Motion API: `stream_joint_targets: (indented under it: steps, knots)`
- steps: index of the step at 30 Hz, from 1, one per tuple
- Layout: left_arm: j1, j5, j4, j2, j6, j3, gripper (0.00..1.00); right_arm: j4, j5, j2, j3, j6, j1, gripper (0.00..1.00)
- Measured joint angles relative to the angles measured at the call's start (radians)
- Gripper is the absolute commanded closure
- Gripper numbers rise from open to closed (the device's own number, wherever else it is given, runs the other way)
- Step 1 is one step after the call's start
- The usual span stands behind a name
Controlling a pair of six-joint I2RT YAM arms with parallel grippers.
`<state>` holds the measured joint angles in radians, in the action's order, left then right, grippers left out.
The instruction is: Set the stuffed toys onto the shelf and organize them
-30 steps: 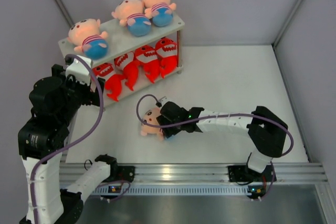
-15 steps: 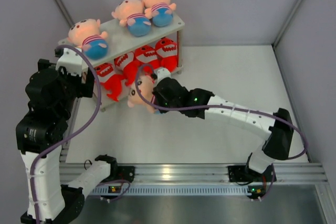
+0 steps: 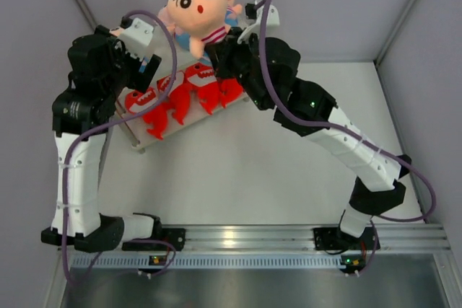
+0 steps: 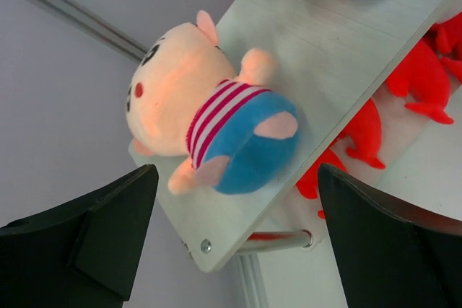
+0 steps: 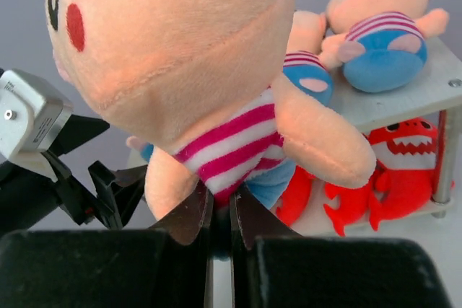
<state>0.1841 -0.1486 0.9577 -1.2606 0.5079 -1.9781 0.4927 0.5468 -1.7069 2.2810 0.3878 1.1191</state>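
My right gripper (image 5: 220,207) is shut on the striped shirt of a peach boy doll (image 5: 180,55) and holds it high over the shelf; in the top view this doll (image 3: 198,1) faces the camera. Two boy dolls (image 5: 382,27) lie on the white top board (image 5: 411,95). A third boy doll (image 4: 209,117) lies at the board's left end (image 4: 325,41). My left gripper (image 4: 238,250) is open and empty, just off that end. Several red sharks (image 3: 173,95) sit on the lower tier. In the top view the arms and held doll hide most of the top board.
The shelf (image 3: 141,141) stands at the table's back left corner against grey walls. The left arm (image 3: 94,84) rises beside its left end and the right arm (image 3: 317,117) reaches across from the right. An aluminium rail (image 3: 238,236) runs along the near edge.
My right gripper has lifted the boy doll off the table and carried it up and back to above the shelf's top board. My left arm has risen toward the shelf's left end.
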Motion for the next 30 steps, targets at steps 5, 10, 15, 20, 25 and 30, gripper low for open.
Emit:
stream_joint_targets:
  steps: [5,10,15,20,25,30]
  knots:
    - [0.0,0.006,0.0,-0.093,0.047,0.0,0.07,-0.047,0.112,0.005,-0.108,0.019,0.0,1.0]
    - [-0.002,-0.01,-0.003,-0.134,0.095,-0.005,0.11,-0.045,0.172,0.021,-0.222,0.023,0.0,1.0]
    - [-0.011,-0.031,-0.012,-0.169,0.128,-0.016,0.15,-0.052,0.191,0.064,-0.268,0.016,0.0,1.0]
    - [-0.014,-0.039,-0.014,-0.18,0.146,-0.011,0.29,-0.074,0.192,0.103,-0.282,0.015,0.0,1.0]
    - [-0.025,-0.039,-0.014,-0.18,0.152,0.013,0.43,-0.092,0.192,0.115,-0.297,0.015,-0.001,1.0]
    - [-0.035,-0.039,-0.018,-0.178,0.151,0.023,0.66,-0.101,0.193,0.116,-0.32,0.014,-0.001,1.0]
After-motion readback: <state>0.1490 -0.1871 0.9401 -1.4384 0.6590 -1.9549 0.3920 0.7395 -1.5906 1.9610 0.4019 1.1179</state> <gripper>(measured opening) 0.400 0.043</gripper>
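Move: The left hand, open, goes for the toy on the left end of the shelf top: about 9 cm ahead, 2 cm left and 7 cm below. The middle toy of the top row lies 20 cm ahead of this hand, 19 cm right. The right hand holds the last toy in front of the shelf; the free gap between those two is some 19 cm ahead, 23 cm left and 12 cm below, with the middle toy roughly 25 cm ahead, 10 cm left. The left hand reaches forward and down onto the left-end toy, about 6 cm each way and slowing as it arrives, its left side rolling up some 10 degrees and its fingers tipping down about as much, then closes more than halfway to pinch the toy's blue body. Meanwhile the right hand keeps its shut grip on the last toy, sinks about 7.5 cm and eases forward, then comes back up a little while drifting some 3 cm right, ending about 6 cm lower and turned roughly 10 degrees clockwise. ##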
